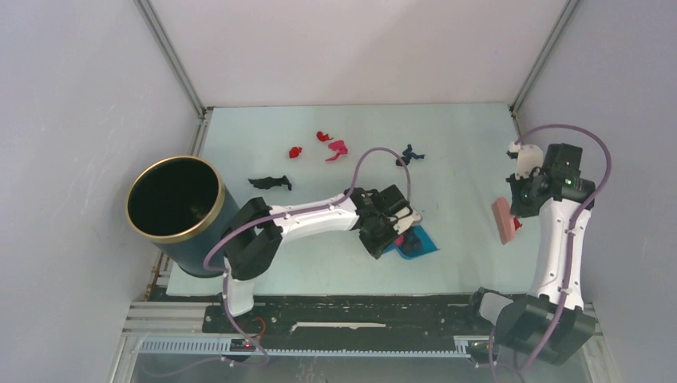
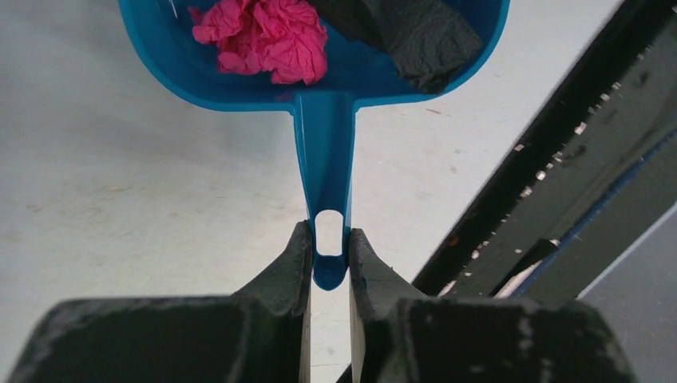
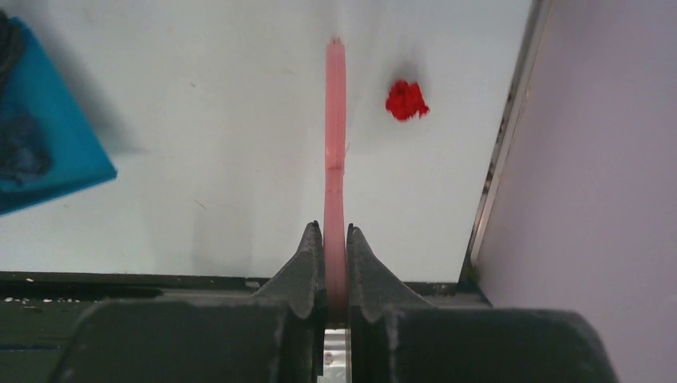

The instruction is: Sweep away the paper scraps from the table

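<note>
My left gripper (image 1: 401, 227) (image 2: 329, 239) is shut on the handle of a blue dustpan (image 1: 418, 242) (image 2: 323, 152) resting on the table (image 1: 463, 144) near its front middle. In the pan lie a pink scrap (image 2: 263, 36) and a black scrap (image 2: 419, 40). My right gripper (image 1: 523, 199) (image 3: 335, 233) is shut on a pink hand brush (image 1: 502, 220) (image 3: 336, 144) at the right. A red scrap (image 1: 517, 224) (image 3: 406, 100) lies just right of it. Farther back lie red scraps (image 1: 294, 152), a magenta one (image 1: 337, 149), a dark blue one (image 1: 409, 155) and a black one (image 1: 270, 183).
A tall black bin with a gold rim (image 1: 176, 211) stands at the table's front left corner. A black rail (image 1: 359, 315) runs along the front edge. Grey-white walls close in the left, back and right sides; the right wall (image 3: 599, 159) is close to the brush.
</note>
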`<state>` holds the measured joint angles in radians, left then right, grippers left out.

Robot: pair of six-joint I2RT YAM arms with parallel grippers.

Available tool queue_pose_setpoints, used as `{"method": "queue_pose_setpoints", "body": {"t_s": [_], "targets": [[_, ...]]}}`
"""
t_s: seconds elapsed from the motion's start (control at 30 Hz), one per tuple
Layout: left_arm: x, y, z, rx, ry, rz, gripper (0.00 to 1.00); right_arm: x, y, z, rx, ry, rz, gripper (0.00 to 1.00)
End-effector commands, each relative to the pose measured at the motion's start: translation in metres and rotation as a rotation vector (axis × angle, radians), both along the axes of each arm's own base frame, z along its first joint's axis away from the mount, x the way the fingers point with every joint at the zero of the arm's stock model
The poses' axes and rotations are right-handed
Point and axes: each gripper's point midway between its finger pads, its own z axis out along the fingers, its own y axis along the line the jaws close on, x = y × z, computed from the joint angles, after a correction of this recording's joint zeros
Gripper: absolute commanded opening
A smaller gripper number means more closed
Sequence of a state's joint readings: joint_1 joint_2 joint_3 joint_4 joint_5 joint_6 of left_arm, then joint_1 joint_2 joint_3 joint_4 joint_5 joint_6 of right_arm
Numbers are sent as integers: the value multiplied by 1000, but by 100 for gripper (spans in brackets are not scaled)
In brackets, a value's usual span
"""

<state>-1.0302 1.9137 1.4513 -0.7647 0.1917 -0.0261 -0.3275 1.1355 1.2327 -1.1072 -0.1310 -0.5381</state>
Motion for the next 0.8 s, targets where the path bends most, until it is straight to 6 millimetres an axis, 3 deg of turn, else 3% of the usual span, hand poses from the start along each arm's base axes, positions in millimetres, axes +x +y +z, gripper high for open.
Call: {"method": "queue_pose_setpoints", "body": {"t_s": [0.0,0.13,0.27,0.4,0.5,0.77], "targets": [[-24,-9,11,-32,-4,-114,0,-5,-28,-10,-52,-21,-32,0],[-40,-13,4,-18,22,-159,0,-14,-27,-29,-19,22,-51,0],[-46,-15,-4,2,41,-174,0,-22,-3,-44,72,62,-18,0],[-49,-17,-10,11,53,-182,0,-25,35,-53,183,97,53,0],[-47,-18,-18,29,54,-178,0,-24,64,-51,255,103,129,0],[-45,-19,-27,50,60,-172,0,-16,114,-36,332,79,245,0]]}}
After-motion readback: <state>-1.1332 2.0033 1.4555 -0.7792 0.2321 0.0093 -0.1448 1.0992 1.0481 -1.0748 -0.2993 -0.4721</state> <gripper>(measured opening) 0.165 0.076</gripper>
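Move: The right hand holds the broom above the table's right side. The dustpan, gripped by the left hand, lies about 19 cm to the right hand's left, 4 cm nearer the robot and 19 below. The red scrap is roughly 4 cm right, 2 ahead and 19 below; the navy scrap is some 19 left and 20 ahead. From the left hand, the red scrap lies about 29 cm right, 6 ahead and 5 below. The broom's bristles come down onto the table just left of the red scrap: the right hand first sinks about 5 cm, easing back and slightly right, then sweeps some 10 cm left towards the dustpan, its left side rolling up a little. Keeping its hold, the left hand draws the pan back about 5 cm, then lowers it, turning slightly clockwise. ##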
